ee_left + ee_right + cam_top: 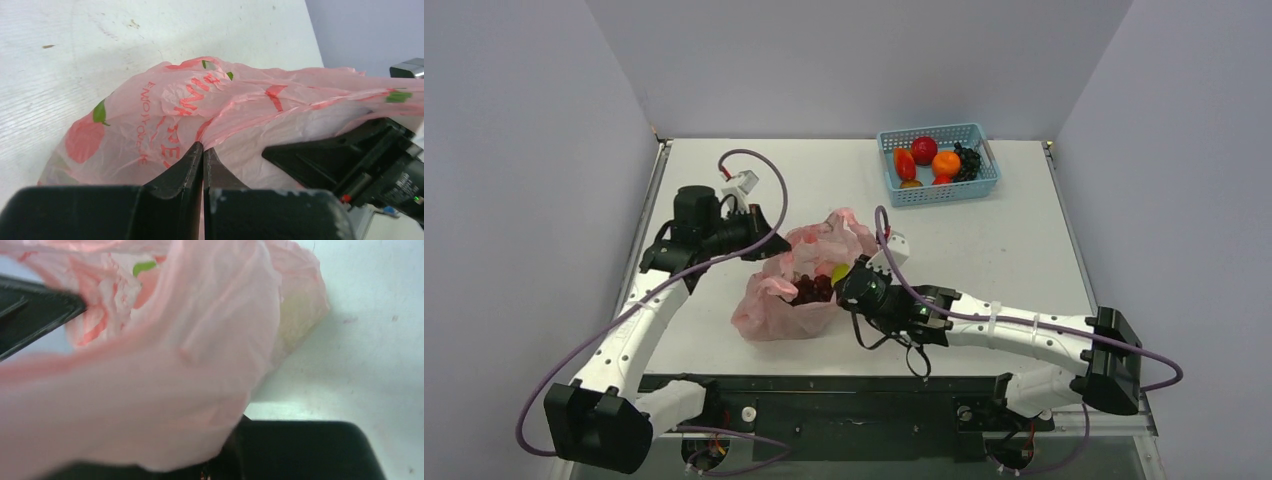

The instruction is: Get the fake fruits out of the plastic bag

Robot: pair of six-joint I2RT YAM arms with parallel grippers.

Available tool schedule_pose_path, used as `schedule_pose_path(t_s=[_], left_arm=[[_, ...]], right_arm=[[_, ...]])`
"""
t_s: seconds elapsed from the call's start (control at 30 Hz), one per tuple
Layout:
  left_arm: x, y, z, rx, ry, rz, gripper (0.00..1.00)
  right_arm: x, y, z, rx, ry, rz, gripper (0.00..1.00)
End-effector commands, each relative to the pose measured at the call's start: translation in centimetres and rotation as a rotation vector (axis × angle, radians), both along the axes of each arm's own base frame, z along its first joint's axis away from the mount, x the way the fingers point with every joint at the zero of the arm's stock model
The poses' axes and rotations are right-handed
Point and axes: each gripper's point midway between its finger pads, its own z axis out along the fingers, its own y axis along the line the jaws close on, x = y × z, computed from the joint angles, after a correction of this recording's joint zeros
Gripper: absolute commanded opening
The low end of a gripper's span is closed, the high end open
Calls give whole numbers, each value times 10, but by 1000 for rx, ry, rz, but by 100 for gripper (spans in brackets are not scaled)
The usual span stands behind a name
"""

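The pink plastic bag (776,305) lies crumpled at the table's middle with its mouth facing up. Inside the mouth show a dark red grape bunch (812,290) and a yellow-green pear (839,272). My left gripper (772,243) is at the bag's far left rim, its jaws shut on a fold of the film (203,146). My right gripper (848,286) is at the bag's right rim. In the right wrist view blurred pink film (150,405) covers its fingertips, and it looks shut on that film.
A light blue mesh basket (944,193) stands at the back right with a red fruit (924,149), an orange one (945,163) and a dark bunch (967,162) in it. Purple cables loop from both arms. Grey walls stand close on both sides.
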Motion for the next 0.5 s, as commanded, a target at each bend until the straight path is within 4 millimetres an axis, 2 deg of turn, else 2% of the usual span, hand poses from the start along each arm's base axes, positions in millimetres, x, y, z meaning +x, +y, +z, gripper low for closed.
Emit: schedule_pose_path(t_s=[0.0,0.03,0.07,0.17,0.27,0.33,0.37,0.47], left_arm=[[6,23,50,-130,-51,103,0],[7,26,52,-139,-46,117,0],[9,32,56,-146,-44,145,0],[13,43,60,-131,-32,208,0],[17,58,68,-94,-48,289,0],[22,79,68,-25,-66,404,0],[22,87,66,-8,-62,437,0],[23,109,70,23,-81,526,0]], right_arm=[[19,3,35,60,-113,177,0],[28,-1,39,76,-128,172,0],[27,4,42,88,-133,228,0],[39,4,44,97,-130,295,0],[37,11,42,123,-115,420,0],[45,6,42,150,-125,443,0],[42,4,35,156,-111,471,0],[57,-9,25,171,-112,470,0]])
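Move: My left hand already holds the far left rim of the plastic bag, and my right has the near right rim. From the left, the dark grapes in the bag's mouth lie about 4 cm back, 4 to the right and 14 below. From the right, they lie about 4 cm ahead, 6 to the left and 9 below. The green fruit is some 8 cm ahead of my right hand, level sideways and 8 below. Keeping both rims pinched, I pull the bag open. My left hand draws its rim away from the grapes, about 7 cm left and rising nearly 5, with a slight forward drift. My right hand carries its rim some 5 cm forward and 2 up past the grapes. Both wrists swing about 20 degrees counter-clockwise, fingers staying shut. ##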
